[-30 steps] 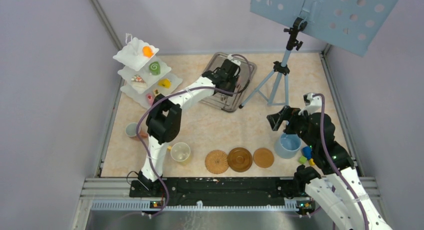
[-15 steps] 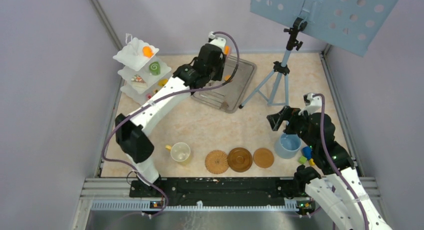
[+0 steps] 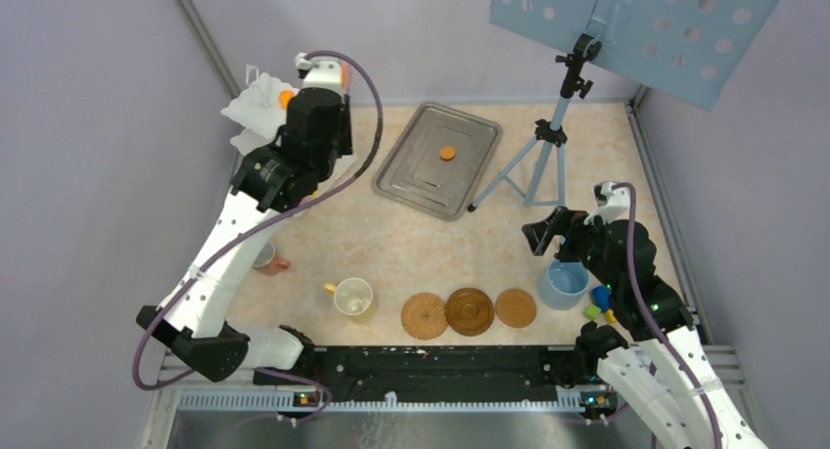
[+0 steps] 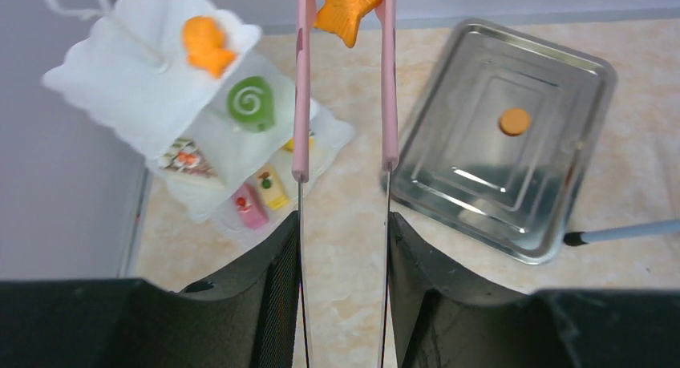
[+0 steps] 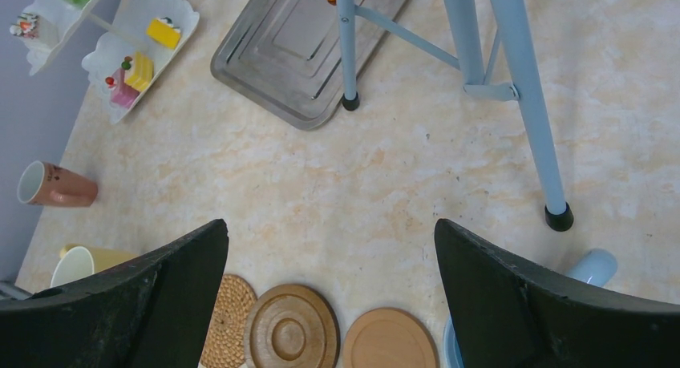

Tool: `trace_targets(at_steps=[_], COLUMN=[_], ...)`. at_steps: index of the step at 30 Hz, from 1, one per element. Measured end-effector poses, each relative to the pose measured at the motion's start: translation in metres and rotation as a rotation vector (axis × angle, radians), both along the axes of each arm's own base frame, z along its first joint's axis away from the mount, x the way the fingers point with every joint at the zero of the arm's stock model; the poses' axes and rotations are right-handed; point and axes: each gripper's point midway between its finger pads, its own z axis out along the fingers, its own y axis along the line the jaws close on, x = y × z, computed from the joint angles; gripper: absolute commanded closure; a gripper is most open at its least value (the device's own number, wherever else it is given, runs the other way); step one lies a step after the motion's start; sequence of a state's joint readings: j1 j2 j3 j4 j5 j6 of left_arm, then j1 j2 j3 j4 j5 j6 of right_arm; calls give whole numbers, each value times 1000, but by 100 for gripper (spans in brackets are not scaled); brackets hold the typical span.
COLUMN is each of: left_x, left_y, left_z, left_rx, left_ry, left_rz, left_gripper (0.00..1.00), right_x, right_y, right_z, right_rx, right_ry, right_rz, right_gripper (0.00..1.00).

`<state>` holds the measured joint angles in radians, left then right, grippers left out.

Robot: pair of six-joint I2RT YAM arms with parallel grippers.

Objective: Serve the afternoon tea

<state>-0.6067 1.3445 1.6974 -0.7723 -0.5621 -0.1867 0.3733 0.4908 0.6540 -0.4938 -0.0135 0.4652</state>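
Observation:
My left gripper [image 4: 343,224] is shut on the pink tongs [image 4: 303,87], and the tong tips pinch an orange star biscuit [image 4: 346,7]. It hovers beside the white three-tier stand [image 4: 120,87], which carries an orange biscuit [image 4: 204,46], a green swirl roll [image 4: 251,103], a pink slice [image 4: 250,206] and a yellow wedge [image 4: 273,188]. In the top view the left gripper [image 3: 315,112] is over the stand [image 3: 253,109]. A round orange biscuit [image 3: 447,154] lies in the metal tray [image 3: 411,180]. My right gripper [image 5: 330,224] is open with nothing in it, above and just behind the blue cup.
A yellow cup [image 3: 353,296] and a pink cup [image 3: 262,255] stand at front left, a blue cup [image 3: 565,285] at front right next to toy blocks [image 3: 597,302]. A blue tripod [image 3: 548,156] stands right of the tray. Walls close in on both sides.
My left arm lifted off the tray and swung left to the stand, carrying the tongs with the star biscuit. The right arm stayed still.

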Motion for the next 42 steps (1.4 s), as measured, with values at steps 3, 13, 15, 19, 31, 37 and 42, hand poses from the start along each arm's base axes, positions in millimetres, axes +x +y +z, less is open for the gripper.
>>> trace_targets(at_steps=[3,13,15,19,31,37,42], left_x=[-1,-3,-4,-7,-13,-12,-12], left_y=[42,106,106,107,116,122,129], left_z=[-1,-14,-17,-25,-61,-58,-55], left_rx=[1,-23,-28,-35,22,37,60], left_ry=[21,82,91,118,201,184,170], left_rz=[106,304,307,320,373,401,430], left_gripper=[83,89,91,97,91,91,87], right_x=[0,0,0,0,1,0,0], right_y=[0,0,0,0,1,1,1], right_z=[0,-2,-2,-2,-1,-1,-1], right_rx=[0,-1,-1,-1,1,2,2], right_ry=[0,3,3,1,0,0,0], right_rz=[0,0,0,0,4,6,7], right_gripper=[2,2,2,2,2,2,2])
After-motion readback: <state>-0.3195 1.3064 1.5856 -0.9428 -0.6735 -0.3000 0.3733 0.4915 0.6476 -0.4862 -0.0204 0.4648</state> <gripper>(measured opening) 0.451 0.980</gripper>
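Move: The left hand already holds an orange fish. The top tier of the white cake stand lies some 14 cm to its left, about 2 cm nearer the base and 8 cm lower. The fish already set there is about 10 cm left, 2 cm back and 7 cm below the hand; the green roll on the middle tier is 10 cm left, 6 cm back and 17 cm down. From the idle right hand, the top tier is roughly 22 cm ahead, 45 cm left and 8 cm higher. Keeping its pinch on the orange fish, the left arm sweeps quickly about 10 cm to its left, level and high, from the tray side to above the stand's top tier, its wrist swinging counter-clockwise. It then slows and sinks some 6 cm towards the tier while the fingers tip down by about 10 degrees, and finally creeps another couple of centimetres left with hardly any change in height, the wrist turned about 25 degrees in all. ##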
